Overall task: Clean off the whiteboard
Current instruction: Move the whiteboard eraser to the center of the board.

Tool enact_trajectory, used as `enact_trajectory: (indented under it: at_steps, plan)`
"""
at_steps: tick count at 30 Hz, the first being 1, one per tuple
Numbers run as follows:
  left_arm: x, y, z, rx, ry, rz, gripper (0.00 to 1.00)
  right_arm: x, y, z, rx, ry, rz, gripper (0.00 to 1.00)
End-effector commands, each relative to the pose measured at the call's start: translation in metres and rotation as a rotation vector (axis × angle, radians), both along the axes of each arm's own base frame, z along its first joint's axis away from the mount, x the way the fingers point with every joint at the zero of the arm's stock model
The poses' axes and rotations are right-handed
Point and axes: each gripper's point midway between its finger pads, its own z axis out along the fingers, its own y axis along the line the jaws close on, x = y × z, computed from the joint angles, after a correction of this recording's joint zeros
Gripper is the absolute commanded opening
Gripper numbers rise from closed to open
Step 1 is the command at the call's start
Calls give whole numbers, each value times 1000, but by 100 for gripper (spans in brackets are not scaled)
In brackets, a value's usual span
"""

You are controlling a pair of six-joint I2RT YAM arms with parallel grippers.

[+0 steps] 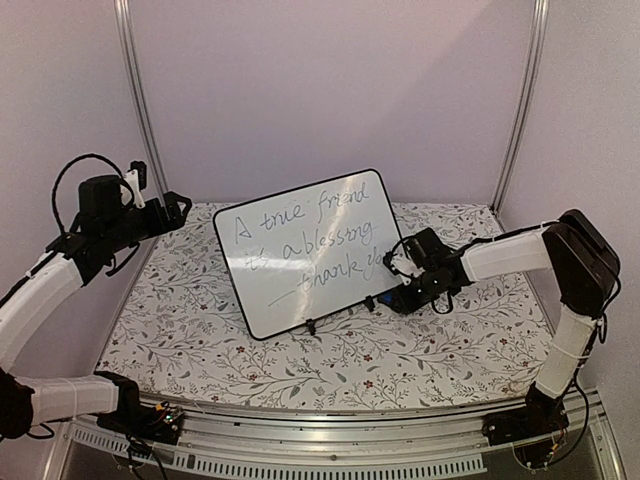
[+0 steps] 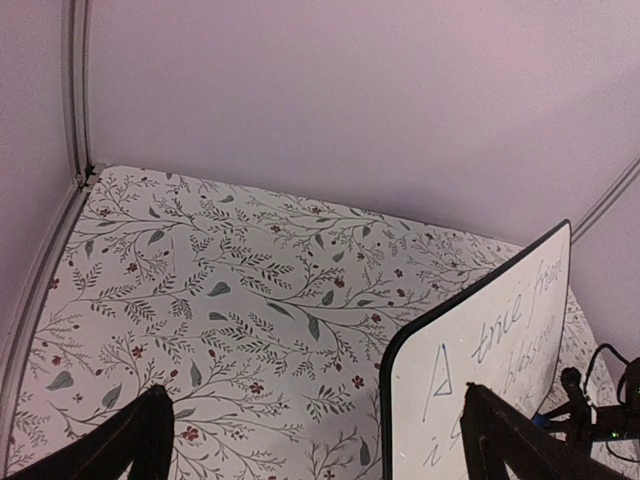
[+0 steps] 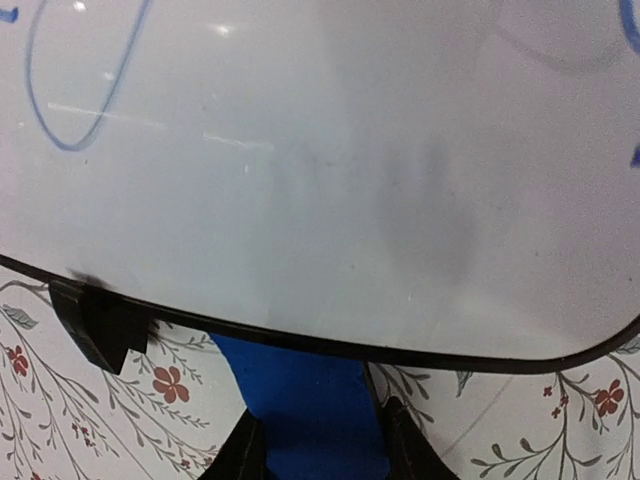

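The whiteboard (image 1: 310,250) stands tilted on small black feet in the middle of the flowered table, with blue handwriting across it. My right gripper (image 1: 388,298) is low at its bottom right corner. In the right wrist view the fingers (image 3: 395,430) press both sides of a blue eraser block (image 3: 310,400), whose far end meets the black lower frame of the whiteboard (image 3: 320,170). My left gripper (image 1: 180,210) hovers off the board's upper left corner, open and holding nothing (image 2: 312,400); the whiteboard's left edge (image 2: 490,330) shows in its view.
A black stand foot (image 3: 95,320) sits left of the eraser under the frame. Metal corner posts (image 1: 135,90) and pale walls close in the back and sides. The floral tablecloth (image 1: 400,350) spreads in front of the board.
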Motion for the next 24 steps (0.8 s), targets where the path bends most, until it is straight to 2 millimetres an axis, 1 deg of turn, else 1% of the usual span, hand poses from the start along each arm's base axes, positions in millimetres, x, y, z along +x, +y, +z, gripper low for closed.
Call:
enact_trajectory:
  at_steps: [1, 2, 5, 7, 8, 11, 14, 16, 17, 18, 20, 24]
  plan:
    - [2, 3, -6, -4, 14, 7, 100, -22, -8, 6, 32, 45, -71, 28]
    - [2, 3, -6, -3, 14, 7, 100, -29, -10, 5, 24, 50, -73, 28]
    - [2, 3, -6, -5, 14, 7, 100, -46, -11, 14, 1, 37, -81, 28]
    - [2, 2, -6, -6, 15, 4, 100, -53, -16, 18, -28, 27, -106, 29]
    - [2, 3, -6, -7, 16, 4, 100, -56, -17, 21, -26, 28, -120, 31]
    - [2, 3, -6, -7, 15, 6, 100, -63, -20, 21, -34, 38, -132, 47]
    - [2, 3, -6, -7, 15, 7, 100, -63, -23, 22, -48, 31, -136, 61]
    - [2, 3, -7, -7, 17, 7, 100, -61, -20, 25, -51, 29, -116, 70]
    - [2, 3, -7, -8, 18, 8, 100, -59, -17, 26, -57, 29, -99, 73]
    - [2, 3, -7, -8, 19, 7, 100, -57, -15, 28, -64, 26, -87, 74]
    - [2, 3, -7, -8, 17, 8, 100, -54, -13, 23, -95, 31, -49, 77]
    - [2, 5, -8, -2, 19, 14, 100, -54, -4, 19, -100, 56, 7, 77]
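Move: The eraser is already pinched by the right hand, its middle about 1 cm ahead and 1 cm left, level with the pads, its far end behind the whiteboard's lower edge. The whiteboard's middle is some 15 cm left, 3 cm ahead and 8 cm higher; its near black clip is about 5 cm left, straight abreast and level. From the left hand the eraser lies roughly 37 cm right, about level ahead and 27 cm below. The right hand drags the eraser about 6 cm back from the whiteboard, rising about 2 cm as its fingers open. ##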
